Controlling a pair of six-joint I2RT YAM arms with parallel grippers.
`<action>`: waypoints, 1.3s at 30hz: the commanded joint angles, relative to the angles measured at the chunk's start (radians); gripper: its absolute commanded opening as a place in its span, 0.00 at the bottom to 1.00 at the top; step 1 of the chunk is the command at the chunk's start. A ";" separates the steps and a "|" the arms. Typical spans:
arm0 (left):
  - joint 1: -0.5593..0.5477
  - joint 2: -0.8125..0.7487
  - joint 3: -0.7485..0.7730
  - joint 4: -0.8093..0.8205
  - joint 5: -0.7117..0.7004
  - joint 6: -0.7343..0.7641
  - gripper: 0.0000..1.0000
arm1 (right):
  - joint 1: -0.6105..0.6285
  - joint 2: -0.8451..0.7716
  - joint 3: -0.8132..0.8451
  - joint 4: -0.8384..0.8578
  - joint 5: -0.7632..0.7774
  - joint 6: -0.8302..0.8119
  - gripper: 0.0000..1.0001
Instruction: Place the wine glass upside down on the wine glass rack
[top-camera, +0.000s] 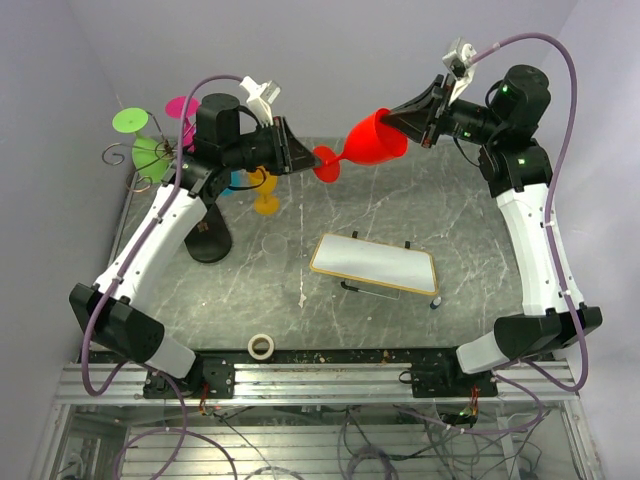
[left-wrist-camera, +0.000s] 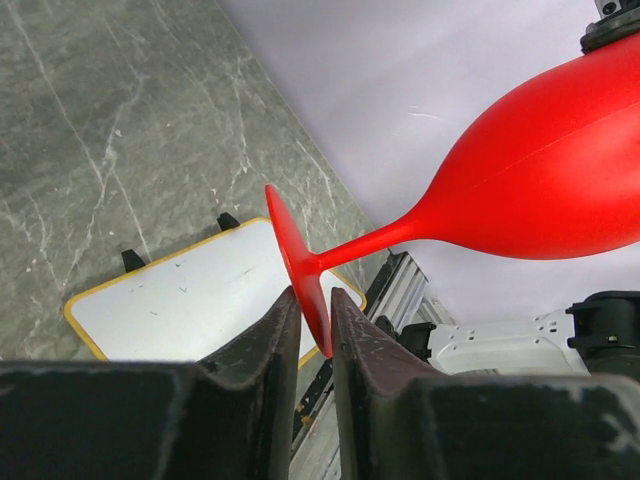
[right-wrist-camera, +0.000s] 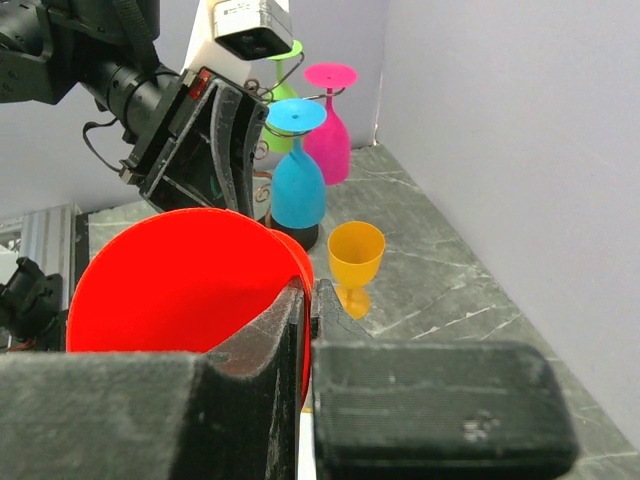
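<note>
The red wine glass (top-camera: 375, 140) (left-wrist-camera: 540, 170) (right-wrist-camera: 180, 290) lies on its side in the air above the back of the table, between both arms. My right gripper (top-camera: 405, 118) (right-wrist-camera: 308, 290) is shut on the bowl's rim, one finger inside and one outside. My left gripper (top-camera: 300, 158) (left-wrist-camera: 312, 300) pinches the edge of the glass's round foot between its fingers. The wine glass rack (top-camera: 208, 243) stands at the back left, behind the left arm, with its curled wire arms partly hidden.
Green (top-camera: 140, 140), pink (top-camera: 182, 108) and blue (right-wrist-camera: 298, 185) glasses hang upside down on the rack. A yellow glass (top-camera: 265, 195) (right-wrist-camera: 355, 255) stands upright on the table near it. A small whiteboard (top-camera: 375, 263) (left-wrist-camera: 190, 290) lies mid-table, and a tape roll (top-camera: 262, 346) sits at the front edge.
</note>
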 joint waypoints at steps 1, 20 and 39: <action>-0.009 0.007 -0.004 0.059 0.056 -0.040 0.24 | -0.001 -0.023 -0.011 0.033 -0.020 0.019 0.00; 0.129 -0.100 -0.017 0.081 0.097 0.005 0.07 | -0.056 -0.077 -0.038 -0.019 -0.062 -0.082 0.57; 0.380 -0.408 0.146 -0.359 -0.323 0.784 0.07 | -0.095 -0.230 -0.327 -0.136 0.258 -0.377 0.67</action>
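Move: Between the two hands hangs the red wine glass: its foot is already between the left fingers, still partly open, its middle about 6 cm right and 5 cm above; from the right hand, still pinching the rim, the middle is some 6 cm left, 5 cm down and 2 cm back. The rack's hub is about 25 cm left of the left hand, 2 cm ahead, 3 cm lower; the hanging blue glass is 17 cm left, 5 cm ahead, 10 cm down; the yellow glass 11 cm left, 5 cm ahead, 30 cm down. Taking the glass over, the left fingers close the rest of the way to pinch its foot; the right fingers then open wide, letting go of the rim, and back off rightward about 5 cm. The left hand carries the glass left towards the rack, some 15 cm and 9 cm up, gathering speed, its wrist turning nearly 40 degrees, mostly tipping back and counter-clockwise. ##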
